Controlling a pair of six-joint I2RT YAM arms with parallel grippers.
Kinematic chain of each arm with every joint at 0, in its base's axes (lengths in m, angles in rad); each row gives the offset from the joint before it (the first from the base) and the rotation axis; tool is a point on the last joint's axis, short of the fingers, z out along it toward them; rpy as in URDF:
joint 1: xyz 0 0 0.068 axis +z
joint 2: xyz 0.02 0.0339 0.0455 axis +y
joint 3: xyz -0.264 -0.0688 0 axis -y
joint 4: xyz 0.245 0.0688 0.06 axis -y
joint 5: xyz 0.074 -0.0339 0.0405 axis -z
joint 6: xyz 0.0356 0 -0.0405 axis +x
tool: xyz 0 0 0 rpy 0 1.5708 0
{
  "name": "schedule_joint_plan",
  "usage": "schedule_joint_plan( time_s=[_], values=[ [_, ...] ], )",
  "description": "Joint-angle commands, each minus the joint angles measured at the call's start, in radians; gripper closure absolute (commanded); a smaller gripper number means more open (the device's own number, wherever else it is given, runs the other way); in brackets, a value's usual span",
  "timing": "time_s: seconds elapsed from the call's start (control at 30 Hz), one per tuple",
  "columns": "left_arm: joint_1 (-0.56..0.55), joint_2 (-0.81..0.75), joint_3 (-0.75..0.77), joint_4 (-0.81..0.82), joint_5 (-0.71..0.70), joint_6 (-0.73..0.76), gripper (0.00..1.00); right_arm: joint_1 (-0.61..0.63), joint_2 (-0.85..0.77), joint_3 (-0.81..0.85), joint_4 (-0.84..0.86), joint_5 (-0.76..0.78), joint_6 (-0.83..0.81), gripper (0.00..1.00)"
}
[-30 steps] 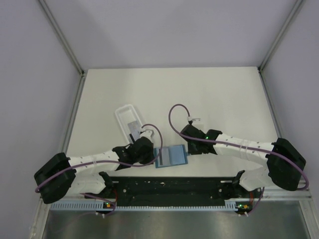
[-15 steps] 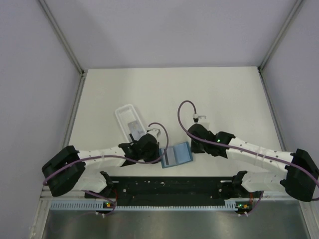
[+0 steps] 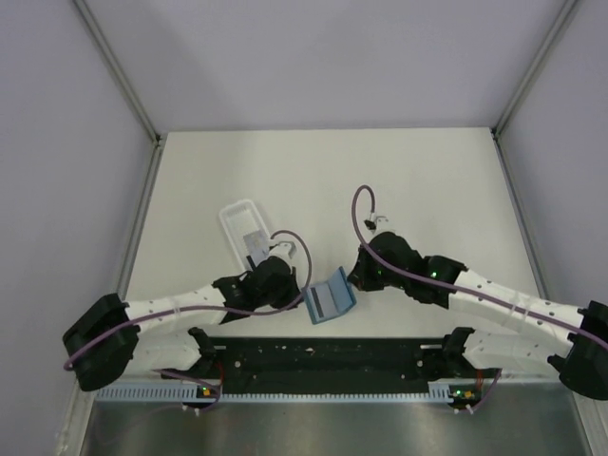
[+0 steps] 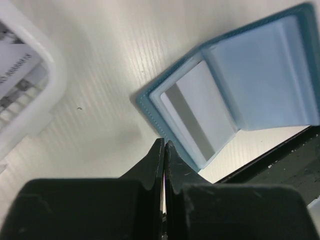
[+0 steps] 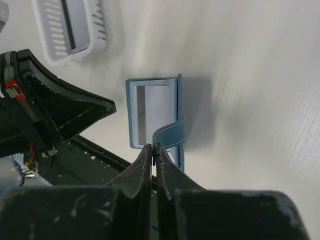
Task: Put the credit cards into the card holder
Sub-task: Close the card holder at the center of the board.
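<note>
The teal card holder lies on the table between the arms, its right half lifted into a partial fold. One pale credit card with a dark stripe sits in its left pocket, and the light-blue flap stands up beyond it. My right gripper is shut on the holder's snap tab, over the card holder. My left gripper is shut with nothing between its fingers, its tips at the holder's left edge. More credit cards lie in the white tray.
The long white tray sits left of the holder, close behind my left wrist; it also shows in the left wrist view as the tray. The black base rail runs along the near edge, just below the holder.
My right gripper has shut on the snap tab and drawn it left, raising the holder's right half from flat. The holder has turned a little; my left gripper stays shut beside it.
</note>
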Motion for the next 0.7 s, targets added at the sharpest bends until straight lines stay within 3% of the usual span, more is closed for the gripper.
schedule_joint_plan(
  time_s=[0.0, 0.2, 0.4, 0.53, 0.67],
  values=[
    [-0.003, -0.180, -0.035, -0.109, -0.152, -0.043, 1.00, 0.014, 0.035, -0.012, 0.206, -0.192, -0.022, 1.00],
    [-0.001, -0.378, -0.067, -0.230, -0.259, -0.072, 1.00, 0.057, 0.159, 0.010, 0.354, -0.291, -0.011, 1.00],
    [0.000, -0.462, -0.079, -0.324, -0.311, -0.095, 1.00, 0.127, 0.259, 0.076, 0.401, -0.322, -0.021, 1.00],
    [0.000, -0.493, -0.090, -0.341, -0.318, -0.101, 1.00, 0.134, 0.256, 0.090, 0.366, -0.264, -0.021, 1.00],
    [0.002, -0.489, -0.081, -0.338, -0.318, -0.090, 1.00, 0.134, 0.196, 0.091, 0.239, -0.097, -0.036, 1.00]
  ],
)
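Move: The card holder's base side, with the cards in it, lies about 6 cm to my left hand's right, 1 cm ahead and some 3 cm below. The white tray's middle is roughly 16 cm ahead of that hand and 12 cm to its left, 2 cm lower. My right hand already pinches the strap of the raised flap: the base side is about 6 cm to its left, level front to back and some 11 cm below, and the board's near edge is about 10 cm behind. Keeping the strap pinched, I swing my right hand left about 10 cm and nearly 4 cm back, turning it some 20 degrees counter-clockwise, so that it pulls the card holder along with its flap up. My left hand, fingers still shut, rises from beside the holder's left edge and travels about 8 cm left, ahead of the holder. ##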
